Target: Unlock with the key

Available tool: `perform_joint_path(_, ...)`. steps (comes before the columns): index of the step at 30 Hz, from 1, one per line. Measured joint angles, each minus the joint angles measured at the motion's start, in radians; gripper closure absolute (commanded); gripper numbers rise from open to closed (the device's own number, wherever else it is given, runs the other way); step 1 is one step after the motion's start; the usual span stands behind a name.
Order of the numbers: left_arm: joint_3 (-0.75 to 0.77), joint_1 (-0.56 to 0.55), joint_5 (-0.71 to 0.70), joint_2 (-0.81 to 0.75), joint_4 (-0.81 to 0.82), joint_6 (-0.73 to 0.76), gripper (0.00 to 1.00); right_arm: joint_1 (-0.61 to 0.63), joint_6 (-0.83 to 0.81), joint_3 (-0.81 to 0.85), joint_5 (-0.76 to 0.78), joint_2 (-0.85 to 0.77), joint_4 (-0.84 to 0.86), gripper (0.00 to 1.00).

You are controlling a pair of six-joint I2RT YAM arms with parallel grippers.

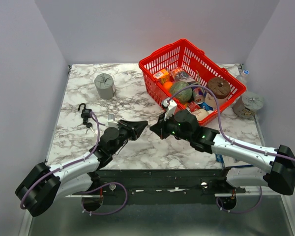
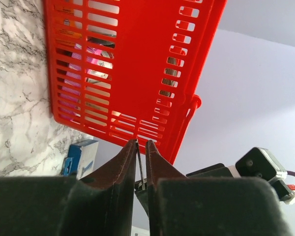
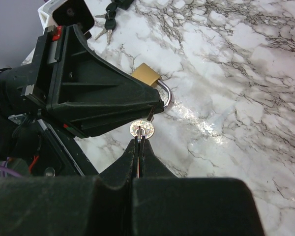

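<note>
The key (image 3: pixel 141 129) is small and silver with a round silver head, and it hangs above the marble between the two grippers. My right gripper (image 3: pixel 140 139) is shut on the thin wire ring through the key's head. My left gripper (image 2: pixel 141 141) has narrow jaws around the key's blade (image 2: pixel 139 162), which lies against one finger with a slim gap to the other. In the top view the left gripper (image 1: pixel 143 127) and right gripper (image 1: pixel 153 129) meet tip to tip mid-table. A brass padlock (image 3: pixel 146 76) lies on the table below the left gripper, shackle closed.
A black padlock with black-headed keys (image 1: pixel 84 114) lies to the left. A red basket (image 1: pixel 160 51) full of groceries stands at the back right. A grey cylinder (image 1: pixel 104 86) stands at the back left. A jar (image 1: pixel 249 104) stands at the right edge.
</note>
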Motion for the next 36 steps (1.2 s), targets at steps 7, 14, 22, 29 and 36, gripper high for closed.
perform_joint_path(7,0.001,0.0,0.0,0.027,0.008,0.006,1.0,0.0,0.0,0.0,-0.003,0.001,-0.006,0.99)
perform_joint_path(14,0.009,0.0,0.0,0.038,0.019,0.045,1.0,0.0,0.001,-0.008,-0.003,0.003,-0.008,0.87)
perform_joint_path(22,-0.039,0.0,-0.015,0.023,0.099,0.126,1.0,0.0,0.01,-0.058,-0.002,-0.04,-0.006,0.34)
perform_joint_path(29,-0.064,0.014,-0.002,-0.05,0.131,0.323,1.0,-0.033,0.023,-0.089,-0.074,-0.133,-0.003,0.25)
perform_joint_path(36,0.013,0.035,0.15,-0.096,0.136,0.56,1.0,-0.121,0.079,-0.12,-0.294,-0.15,0.076,0.34)
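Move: The key is held in my right fingertips, its middle about 2 cm left of and 1 cm ahead of that hand point. My left fingers already straddle it, still slightly open, with the key about 1 cm back and 1 cm right of them. From the left hand, the brass padlock lies some 10 cm left, 4 cm back and about 17 cm down on the table; the red basket's middle is roughly 20 cm right and 18 cm ahead. My left fingers close the rest of the way and pinch the key, both hands easing down about 1 cm. Only then does my right hand open wide and let go, backing off about 3 cm towards its own side and base, then rising. My left hand keeps the key, lifts it about 5 cm and tips its fingers up some 30 degrees. ##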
